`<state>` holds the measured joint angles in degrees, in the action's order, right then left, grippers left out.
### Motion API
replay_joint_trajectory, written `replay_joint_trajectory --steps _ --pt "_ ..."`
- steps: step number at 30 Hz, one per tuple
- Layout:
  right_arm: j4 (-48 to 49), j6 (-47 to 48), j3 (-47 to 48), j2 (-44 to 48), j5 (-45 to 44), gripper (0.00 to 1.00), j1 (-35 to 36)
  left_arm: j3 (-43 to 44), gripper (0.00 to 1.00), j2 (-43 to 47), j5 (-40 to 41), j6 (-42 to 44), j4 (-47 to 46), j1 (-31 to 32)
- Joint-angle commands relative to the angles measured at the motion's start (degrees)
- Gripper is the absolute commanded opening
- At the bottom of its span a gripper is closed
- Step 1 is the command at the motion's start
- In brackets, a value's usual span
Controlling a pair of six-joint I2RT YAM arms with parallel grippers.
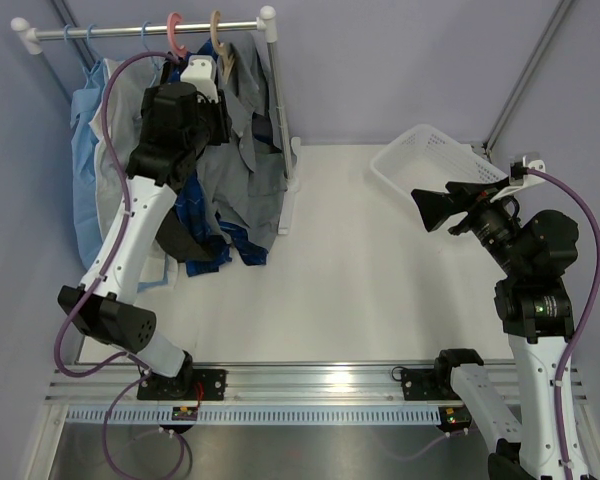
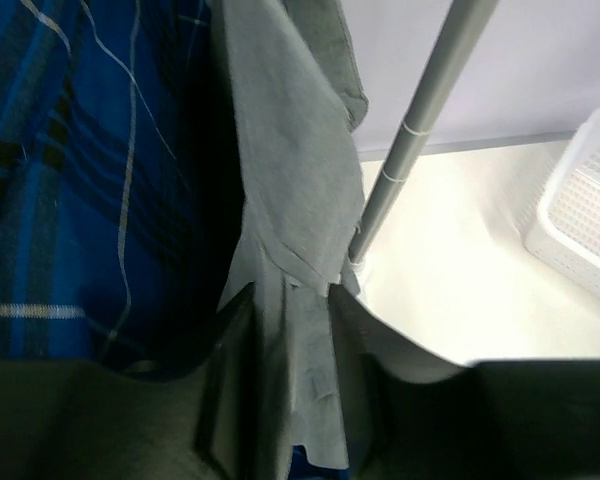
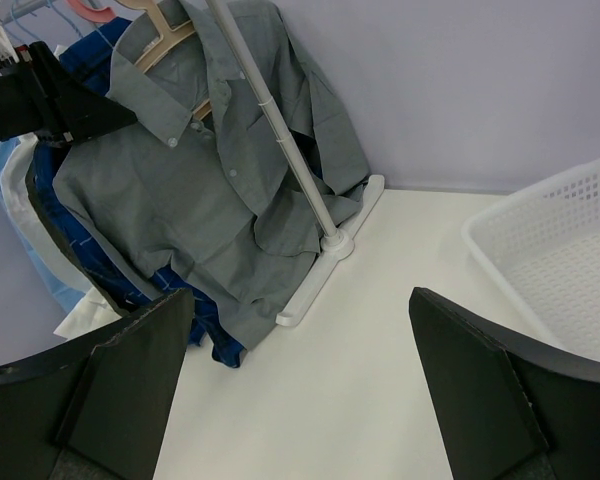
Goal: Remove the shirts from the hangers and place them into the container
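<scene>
The grey shirt (image 1: 245, 150) hangs on the tan hanger (image 1: 218, 45) at the right end of the rail. Beside it the dark blue plaid shirt (image 1: 195, 205) hangs from the pink hanger (image 1: 175, 35). My left gripper (image 2: 292, 330) is up at the rack, its jaws closed on a fold of the grey shirt (image 2: 300, 180), with the plaid shirt (image 2: 80, 200) just to its left. My right gripper (image 1: 430, 210) hovers open and empty over the table, in front of the white container (image 1: 420, 150). The right wrist view shows the grey shirt (image 3: 200, 190) unbuttoned on its hanger (image 3: 165, 35).
The rack's upright pole (image 2: 420, 120) stands right beside the grey shirt, its white foot (image 1: 288, 190) running along the table. Light blue and white shirts (image 1: 85, 180) hang on thin hangers at the rail's left end. The container (image 3: 540, 240) holds nothing I can see.
</scene>
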<state>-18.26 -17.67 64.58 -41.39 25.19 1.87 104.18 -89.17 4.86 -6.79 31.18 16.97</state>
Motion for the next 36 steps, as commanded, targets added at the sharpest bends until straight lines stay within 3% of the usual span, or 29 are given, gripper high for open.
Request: replay_joint_trajectory --steps 1,2,4,10,22,32,36 --pt "1.8 0.7 0.2 0.3 1.4 0.99 0.6 4.1 0.32 -1.8 2.6 -0.2 -1.7 0.3" --pt "1.7 0.6 0.2 0.3 1.4 0.99 0.6 5.1 0.29 -2.1 2.4 -0.3 -1.7 0.3" --pt "1.8 0.8 0.2 0.4 1.3 0.99 0.6 6.1 0.12 -2.9 2.1 -0.3 -1.6 0.3" --pt "1.7 0.9 0.1 0.6 1.2 0.99 0.7 6.5 0.00 -3.3 3.1 0.4 -1.7 0.3" --pt "1.7 0.8 0.0 0.6 1.6 1.00 0.8 7.5 0.00 2.4 5.3 5.9 -2.3 0.3" --pt "0.9 1.2 0.4 0.9 1.2 0.99 0.9 6.3 0.00 5.6 4.3 7.1 -8.5 0.3" --pt "0.9 1.3 0.5 0.7 0.9 0.99 0.9 -2.3 0.00 11.5 4.9 4.4 -8.1 0.3"
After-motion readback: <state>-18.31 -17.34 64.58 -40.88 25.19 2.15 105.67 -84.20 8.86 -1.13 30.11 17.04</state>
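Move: Right between the left hand's half-closed fingers lies the front edge of the grey shirt, barely 1 cm ahead. Its wooden hanger's hook sits on the rod about 10 cm ahead and some 17 cm higher, neither left nor right; the rack post stands about 10 cm ahead and 10 cm to the right, and the blue plaid shirt hangs some 6 cm left and 5 cm ahead. From the right hand that grey edge is roughly 19 cm forward and 40 cm left, slightly lower. Pinching the grey shirt's front edge comes first: the left fingers shut the rest of the way on the cloth with a nudge of 1 cm forward. Keeping hold, the hand eases left about 2 cm, then lifts about 5 cm while drawing back some 3 cm, its fingertips tipping up a little, away from the rack post. ##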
